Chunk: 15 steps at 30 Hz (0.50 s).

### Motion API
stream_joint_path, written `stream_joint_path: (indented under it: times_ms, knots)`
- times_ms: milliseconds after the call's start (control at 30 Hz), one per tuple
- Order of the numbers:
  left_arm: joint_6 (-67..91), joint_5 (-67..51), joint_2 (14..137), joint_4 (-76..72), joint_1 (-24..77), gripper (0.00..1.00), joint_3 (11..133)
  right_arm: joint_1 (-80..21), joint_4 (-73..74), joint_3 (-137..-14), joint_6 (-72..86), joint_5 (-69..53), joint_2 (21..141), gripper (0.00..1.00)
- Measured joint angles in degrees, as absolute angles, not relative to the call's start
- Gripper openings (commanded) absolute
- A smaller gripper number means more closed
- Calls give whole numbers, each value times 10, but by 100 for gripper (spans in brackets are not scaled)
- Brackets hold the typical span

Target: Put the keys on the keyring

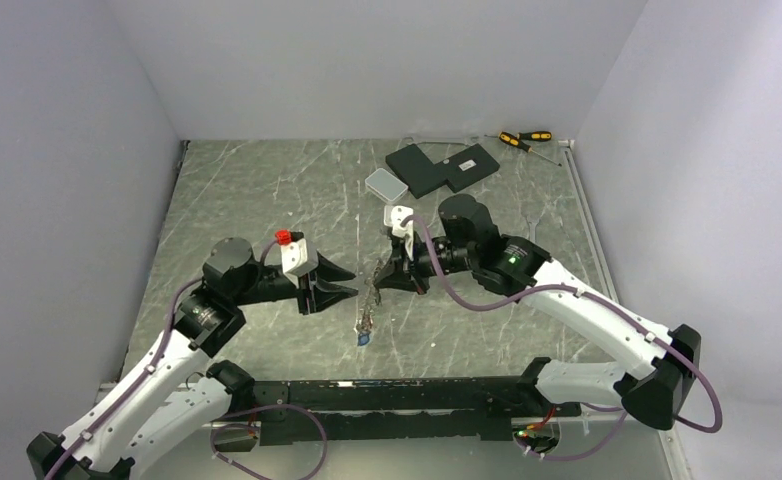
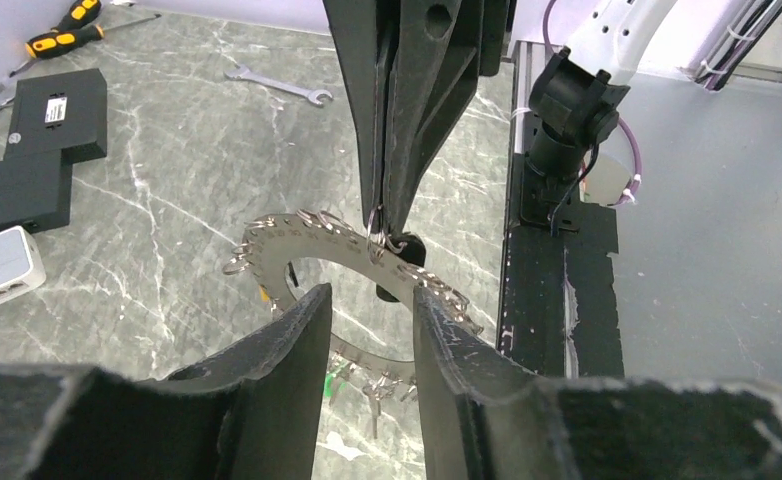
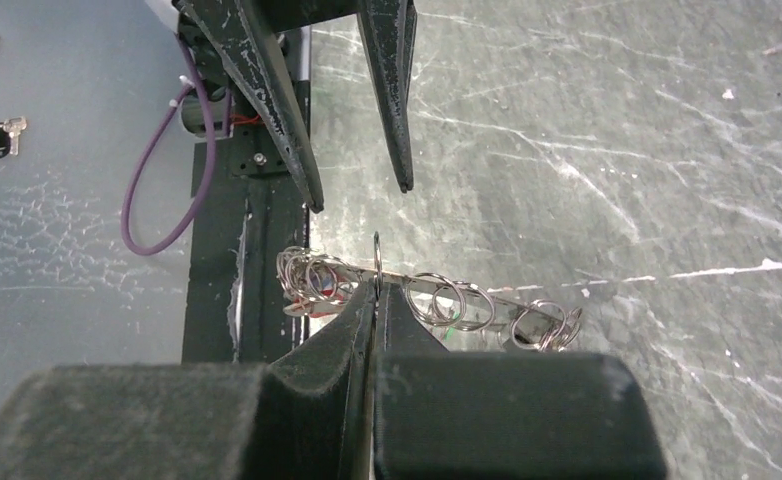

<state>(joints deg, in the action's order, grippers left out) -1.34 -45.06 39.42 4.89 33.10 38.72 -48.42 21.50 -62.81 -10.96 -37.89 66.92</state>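
Observation:
The keyring (image 2: 267, 240) is a flat silver ring with many small split rings round its rim. It is held off the table, seen edge-on in the right wrist view (image 3: 487, 295). Several keys (image 2: 372, 385) hang from its lower edge, one with a green head; a blue one shows in the top view (image 1: 365, 337). My right gripper (image 3: 375, 290) is shut on a small split ring at the rim (image 3: 377, 250) and carries the keyring (image 1: 375, 290). My left gripper (image 2: 372, 300) is open and empty, its fingers (image 3: 267, 100) just in front of the ring, not touching it.
Black flat boxes (image 1: 442, 167) and a small white box (image 1: 386, 183) lie at the back. Two screwdrivers (image 1: 524, 139) lie at the back right. A silver wrench (image 2: 277, 85) lies on the table. The black base rail (image 1: 397, 395) runs along the near edge.

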Motion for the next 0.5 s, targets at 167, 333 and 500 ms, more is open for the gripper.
stream_joint_path:
  times_ms: [167, 333, 500]
  knots:
    - [-10, -453, 406, 41, 331, 47, 387, -487, 270, -661, -109, -355, 680, 0]
    - [-8, -459, 421, 36, 333, 56, 387, -498, 327, -704, -110, -321, 711, 0]
    - [-4, -463, 434, 36, 334, 60, 387, -511, 370, -725, -112, -288, 730, 0]
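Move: The keyring already hangs from the right fingers, its middle about 7 cm below them, 2 cm to their left and 1 cm ahead; the black fob hangs some 3 cm below them and 1 cm back, with no offset sideways. From the empty left hand, the keyring's middle is roughly 3 cm to the right, 1 cm ahead and 8 cm down, and the fob about 5 cm right, 1 cm back and 4 cm down. The keyring stays pinched by a small ring in the shut right fingers while that hand sinks about 2 cm and tips them some 12 degrees farther down. Facing it, the left hand follows down and to the right by about 1.5 cm, its fingers spreading wider and holding nothing. ##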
